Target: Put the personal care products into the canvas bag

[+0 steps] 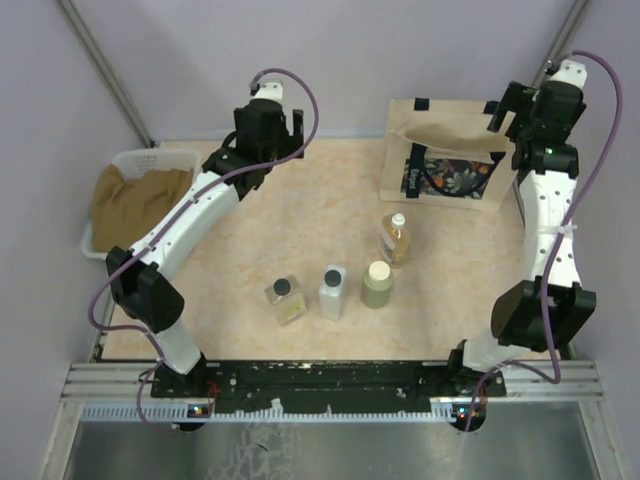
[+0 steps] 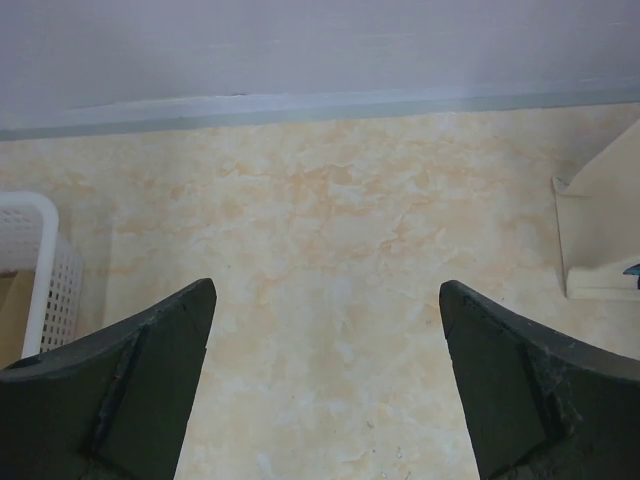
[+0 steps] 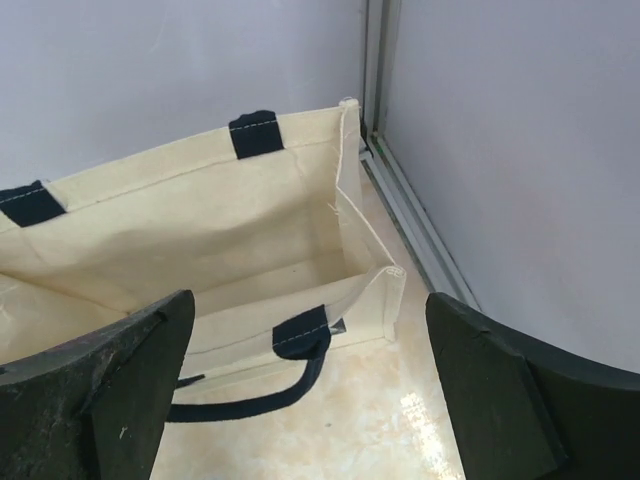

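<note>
The canvas bag (image 1: 446,150) stands open at the far right, floral panel facing me; its open mouth and navy handle show in the right wrist view (image 3: 200,230). The amber bottle (image 1: 395,239), olive-green bottle (image 1: 377,284), white rectangular bottle (image 1: 332,292) and clear square bottle (image 1: 285,299) stand in the table's middle. My left gripper (image 1: 268,128) is open and empty at the far left-centre, over bare table (image 2: 325,300). My right gripper (image 1: 520,110) is open and empty above the bag's right end (image 3: 310,330).
A white plastic basket (image 1: 128,165) with brown cloth sits at the far left; its corner shows in the left wrist view (image 2: 40,270). A metal frame rail (image 3: 400,190) runs along the table's right edge beside the bag.
</note>
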Tool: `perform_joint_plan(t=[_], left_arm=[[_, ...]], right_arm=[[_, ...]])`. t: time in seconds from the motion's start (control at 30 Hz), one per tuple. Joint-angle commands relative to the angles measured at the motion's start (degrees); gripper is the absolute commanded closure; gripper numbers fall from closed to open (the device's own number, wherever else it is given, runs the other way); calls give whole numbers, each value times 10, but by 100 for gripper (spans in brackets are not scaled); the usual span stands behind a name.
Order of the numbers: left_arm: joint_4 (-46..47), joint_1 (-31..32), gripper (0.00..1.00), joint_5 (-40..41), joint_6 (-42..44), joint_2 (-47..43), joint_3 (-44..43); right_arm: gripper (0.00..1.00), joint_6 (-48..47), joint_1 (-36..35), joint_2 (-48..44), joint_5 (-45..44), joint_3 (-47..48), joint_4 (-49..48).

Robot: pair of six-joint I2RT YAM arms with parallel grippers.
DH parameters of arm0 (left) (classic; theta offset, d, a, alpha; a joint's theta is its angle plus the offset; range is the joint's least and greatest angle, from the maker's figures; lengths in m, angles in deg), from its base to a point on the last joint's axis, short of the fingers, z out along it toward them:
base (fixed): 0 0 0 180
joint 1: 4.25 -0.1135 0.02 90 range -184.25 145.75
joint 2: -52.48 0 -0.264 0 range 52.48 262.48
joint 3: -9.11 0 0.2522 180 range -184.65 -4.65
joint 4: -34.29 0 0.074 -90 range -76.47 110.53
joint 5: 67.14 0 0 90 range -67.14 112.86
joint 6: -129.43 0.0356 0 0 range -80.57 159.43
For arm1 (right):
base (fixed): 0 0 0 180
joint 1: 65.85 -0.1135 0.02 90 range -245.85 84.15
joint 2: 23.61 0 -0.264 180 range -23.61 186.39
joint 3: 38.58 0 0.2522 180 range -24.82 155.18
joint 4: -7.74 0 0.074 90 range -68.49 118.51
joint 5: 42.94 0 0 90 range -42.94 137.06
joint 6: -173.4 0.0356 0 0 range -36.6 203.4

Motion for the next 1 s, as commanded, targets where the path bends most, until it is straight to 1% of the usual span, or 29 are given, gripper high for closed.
perform_joint_plan(t=[0.0,0.2,0.27,0.37,0.47,0.53,0.6,0.67,0.73,0.87,0.97], left_arm=[[25,5,1,-4,11,12,-5],[35,5,1,-5,13,20,-14],[42,5,1,-16,32,27,-26],[87,5,1,-69,97,35,-40],[137,5,1,-137,120,49,-55],[136,5,2,-182,115,82,-95],[117,6,2,-220,104,127,-175],[109,10,2,-240,94,170,-232],[123,13,2,-258,82,206,-265],[177,31,1,-281,59,242,-270],[224,44,1,-294,47,255,-248]], right_arm=[[1,6,-2,-34,17,-30,-18],[1,2,-1,-69,12,-58,-16],[1,4,-1,-80,12,-62,-10],[1,8,-1,-100,17,-79,-9],[1,9,-1,-119,19,-90,-4],[1,10,-1,-128,19,-89,8],[1,15,-1,-137,18,-89,17],[1,18,-1,-149,20,-93,20],[1,21,-1,-157,23,-98,18],[1,21,-2,-164,29,-98,20],[1,22,-1,-169,47,-105,9]])
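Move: The canvas bag stands about 39 cm to the left hand's right, 10 cm farther out and 22 cm lower; the white basket lies some 34 cm to that hand's left and about level with it. From the right hand, the bag is about 12 cm left, 11 cm ahead and 25 cm below. The amber bottle is roughly 22 cm nearer the bases than the bag and 13 cm left of it. Open left hand swings right some 16 cm towards the bag, turning clockwise; open right hand backs away 7 cm. ##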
